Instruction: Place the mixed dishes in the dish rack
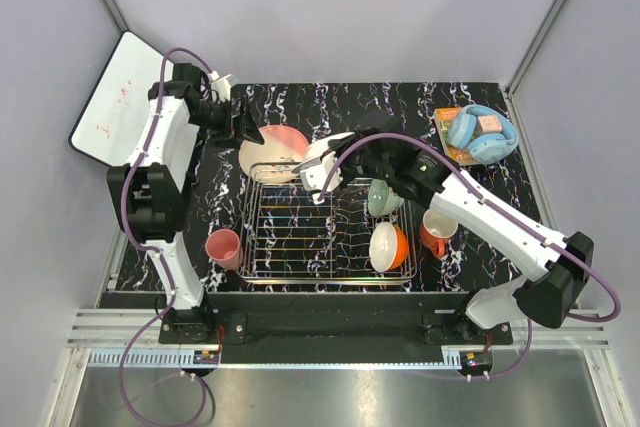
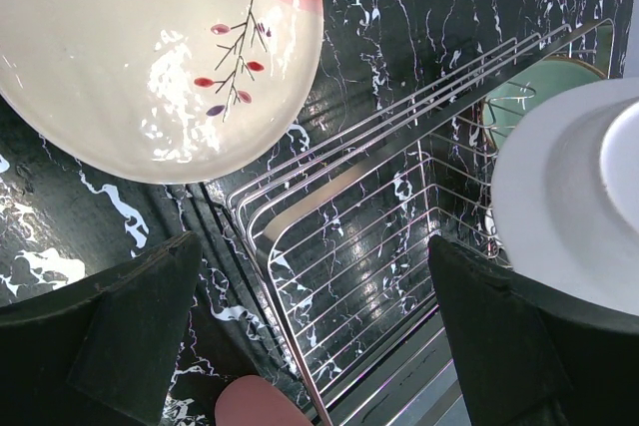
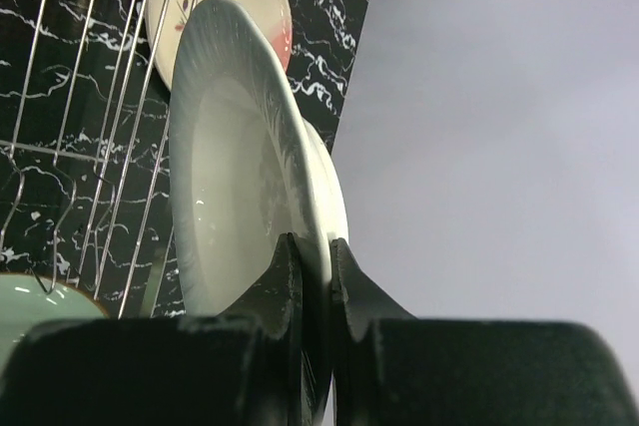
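My right gripper (image 1: pixel 333 164) (image 3: pixel 312 246) is shut on the rim of the white plate (image 1: pixel 320 159) (image 3: pixel 230 177) and holds it on edge over the back of the dish rack (image 1: pixel 300 237) (image 2: pixel 399 197). In the rack sit the mint-green bowl (image 1: pixel 383 197) (image 2: pixel 529 97) and the orange bowl (image 1: pixel 388 246). The pink plate (image 1: pixel 272 152) (image 2: pixel 150 57) lies flat on the table behind the rack. My left gripper (image 1: pixel 245 127) (image 2: pixel 310 336) hangs open above the plate's near edge and the rack's corner, holding nothing. The pink cup (image 1: pixel 223 247) stands left of the rack, and the orange mug (image 1: pixel 435 232) right of it.
Light-blue headphones (image 1: pixel 482 134) rest on a small box at the back right. A white board (image 1: pixel 115 97) leans off the table's left edge beside the left arm. Grey walls close in the back and sides.
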Robot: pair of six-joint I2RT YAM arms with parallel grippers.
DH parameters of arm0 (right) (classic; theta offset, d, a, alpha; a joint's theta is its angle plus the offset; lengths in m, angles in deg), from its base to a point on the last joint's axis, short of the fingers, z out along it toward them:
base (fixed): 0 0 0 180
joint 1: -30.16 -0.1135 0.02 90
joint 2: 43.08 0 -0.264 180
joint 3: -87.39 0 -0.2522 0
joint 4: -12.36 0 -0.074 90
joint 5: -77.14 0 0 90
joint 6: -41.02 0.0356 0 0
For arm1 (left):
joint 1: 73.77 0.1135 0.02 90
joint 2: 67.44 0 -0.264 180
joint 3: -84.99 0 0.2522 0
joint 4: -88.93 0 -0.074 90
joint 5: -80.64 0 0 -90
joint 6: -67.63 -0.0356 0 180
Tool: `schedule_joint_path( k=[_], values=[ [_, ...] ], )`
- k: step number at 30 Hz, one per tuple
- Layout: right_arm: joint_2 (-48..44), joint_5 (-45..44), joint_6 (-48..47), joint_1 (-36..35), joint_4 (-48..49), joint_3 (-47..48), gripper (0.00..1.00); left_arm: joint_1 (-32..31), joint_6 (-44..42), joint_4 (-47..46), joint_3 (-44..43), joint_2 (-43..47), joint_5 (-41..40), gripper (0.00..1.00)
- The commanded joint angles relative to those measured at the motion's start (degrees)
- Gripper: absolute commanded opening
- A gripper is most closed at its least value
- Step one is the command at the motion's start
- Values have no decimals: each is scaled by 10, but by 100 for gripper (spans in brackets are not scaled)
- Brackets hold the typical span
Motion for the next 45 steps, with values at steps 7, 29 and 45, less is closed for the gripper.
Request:
schedule_joint_path(
  k=[7,29,45],
  values=[
    [-23,-40,-5,-1,69,11,0,-1,-13,-8,9,7,3,99],
    [-21,-12,35,42,78,-39,0,-1,-12,-12,10,13,11,99],
    [34,36,46,83,86,-19,0,-2,-12,-11,2,7,12,99]
  ],
)
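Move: Still gripping the white plate by its rim, the right hand has the middle of the dish rack about 10 cm back and some 24 cm below, neither left nor right. In the rack, the green bowl lies 11 cm right and 5 cm back, the orange-and-white bowl 11 cm right and 16 cm back; the pink-rimmed plate is 13 cm left and 4 cm ahead. From the left hand, the rack's middle lies about 20 cm right, 18 cm back and 12 cm lower. Lowering the held white plate towards the dish rack, the right hand eases off slowly, then sinks about 6.5 cm in all, drifting some 4 cm to its right towards the green bowl's side and lastly a few centimetres forward. The wrist tips down and turns clockwise by roughly 10 degrees, the fingers keeping their pinch on the rim. ##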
